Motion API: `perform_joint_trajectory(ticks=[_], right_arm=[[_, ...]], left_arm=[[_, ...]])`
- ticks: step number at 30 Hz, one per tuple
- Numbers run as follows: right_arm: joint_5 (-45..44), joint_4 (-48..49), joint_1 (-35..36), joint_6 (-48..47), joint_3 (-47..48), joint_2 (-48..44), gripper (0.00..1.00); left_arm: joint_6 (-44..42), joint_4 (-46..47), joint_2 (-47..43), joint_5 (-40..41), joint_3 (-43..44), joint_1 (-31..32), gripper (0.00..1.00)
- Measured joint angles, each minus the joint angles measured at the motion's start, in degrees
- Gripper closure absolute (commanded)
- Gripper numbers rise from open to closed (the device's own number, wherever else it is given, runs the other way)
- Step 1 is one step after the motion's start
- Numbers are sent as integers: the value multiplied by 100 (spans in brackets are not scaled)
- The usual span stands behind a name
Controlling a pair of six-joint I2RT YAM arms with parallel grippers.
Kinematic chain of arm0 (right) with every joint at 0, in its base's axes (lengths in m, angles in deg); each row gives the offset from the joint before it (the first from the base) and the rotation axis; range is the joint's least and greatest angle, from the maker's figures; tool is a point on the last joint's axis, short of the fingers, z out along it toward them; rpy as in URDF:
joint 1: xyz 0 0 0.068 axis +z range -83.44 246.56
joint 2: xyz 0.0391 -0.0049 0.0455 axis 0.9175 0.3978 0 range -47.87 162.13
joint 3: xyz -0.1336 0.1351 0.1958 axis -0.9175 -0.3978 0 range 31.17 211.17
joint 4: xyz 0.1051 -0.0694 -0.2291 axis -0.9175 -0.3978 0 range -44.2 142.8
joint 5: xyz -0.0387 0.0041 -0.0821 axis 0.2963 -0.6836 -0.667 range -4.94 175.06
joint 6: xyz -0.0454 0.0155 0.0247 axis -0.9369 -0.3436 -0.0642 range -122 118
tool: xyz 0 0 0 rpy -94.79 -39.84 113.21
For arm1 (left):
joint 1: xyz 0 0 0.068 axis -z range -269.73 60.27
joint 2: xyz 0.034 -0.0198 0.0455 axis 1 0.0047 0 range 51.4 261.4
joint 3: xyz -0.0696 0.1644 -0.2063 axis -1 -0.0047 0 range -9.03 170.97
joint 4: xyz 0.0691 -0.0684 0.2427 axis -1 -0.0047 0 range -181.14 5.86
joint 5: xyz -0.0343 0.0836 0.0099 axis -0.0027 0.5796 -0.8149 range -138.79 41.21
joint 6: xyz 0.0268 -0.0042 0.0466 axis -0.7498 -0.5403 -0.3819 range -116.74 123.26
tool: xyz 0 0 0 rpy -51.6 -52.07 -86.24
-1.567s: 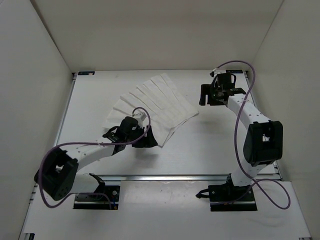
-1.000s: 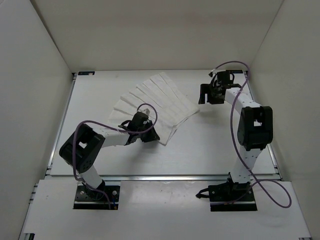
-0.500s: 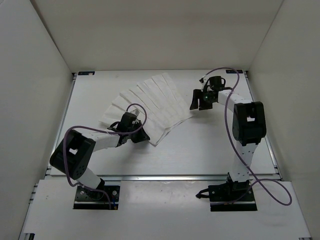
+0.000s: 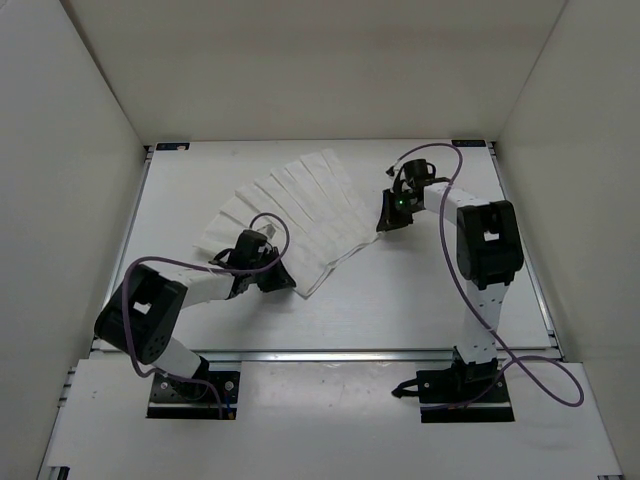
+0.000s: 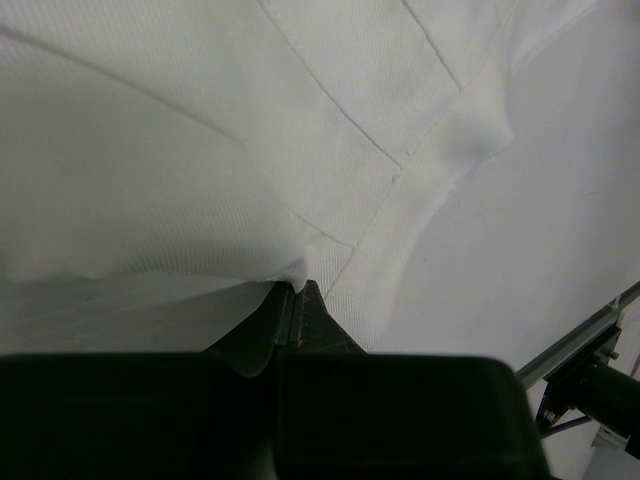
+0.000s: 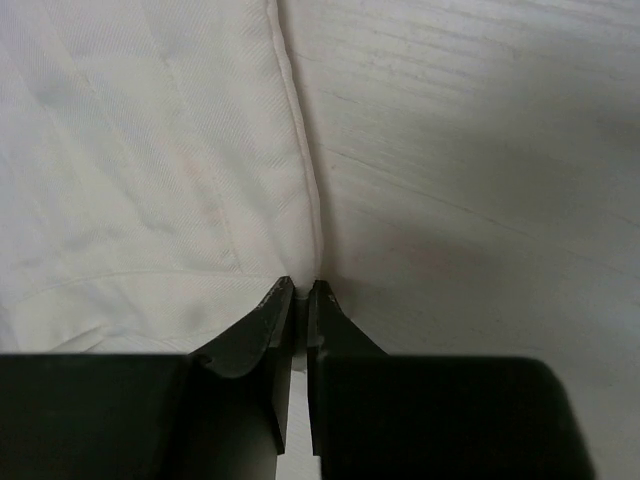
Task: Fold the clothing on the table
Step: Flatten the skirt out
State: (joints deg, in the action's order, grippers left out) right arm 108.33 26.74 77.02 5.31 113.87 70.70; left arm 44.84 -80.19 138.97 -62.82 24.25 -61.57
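The clothing [image 4: 296,212] is a white pleated garment fanned out on the table [image 4: 420,290], left of centre. My left gripper [image 4: 277,281] is at its near lower corner. In the left wrist view that gripper [image 5: 298,290] is shut on a pinch of the clothing [image 5: 250,150]. My right gripper [image 4: 386,219] is at the garment's right corner. In the right wrist view that gripper [image 6: 300,287] is shut on the hemmed edge of the clothing [image 6: 150,180], with a sliver of cloth between the fingers.
White walls [image 4: 80,150] enclose the table on three sides. A metal rail [image 4: 350,353] runs along the near edge, with both arm bases [image 4: 195,393] on the near side of it. Purple cables [image 4: 530,385] loop off both arms.
The right gripper has moved left onto the garment's right corner and shut on its edge. The left gripper has shut on the lower corner and dragged it slightly left.
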Motion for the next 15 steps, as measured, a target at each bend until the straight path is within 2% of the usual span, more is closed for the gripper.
perform_joint_trajectory(ticks=[5, 8, 12, 15], right_arm=[[109, -280, -33, -17, -24, -87, 100], [120, -588, 13, -68, -238, -588, 100], [168, -984, 122, -48, -472, -2142, 100], [284, -1012, 238, 94, -378, -3665, 100]], left_arm=[[-247, -232, -225, -361, -26, -275, 100], [-396, -660, -671, -549, 103, -560, 100], [-553, -1401, -1853, -446, 682, -798, 100], [-678, -1980, -2413, -450, 1777, -916, 100]])
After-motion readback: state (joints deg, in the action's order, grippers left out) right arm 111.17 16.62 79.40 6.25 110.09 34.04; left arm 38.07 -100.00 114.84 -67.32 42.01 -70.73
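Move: Each closed gripper already pinches the skirt's narrow near edge just above the table. From the left hand the skirt's middle lies about 16 cm ahead, neither left nor right, and the right end of the near edge some 14 cm ahead and 19 cm right. From the right hand the middle is about 3 cm ahead and 18 cm left, the far end of the fanned hem roughly 24 cm ahead and 11 cm left. Upward with gathering speed, both hands carry the pinched edge off the table, each rising a little over 20 cm. The right also draws back about 8 cm and the left shifts a few centimetres forward and left, bringing them nearly level. Both wrists tip the fingers up and outward by some 20 degrees; the grips stay shut. ##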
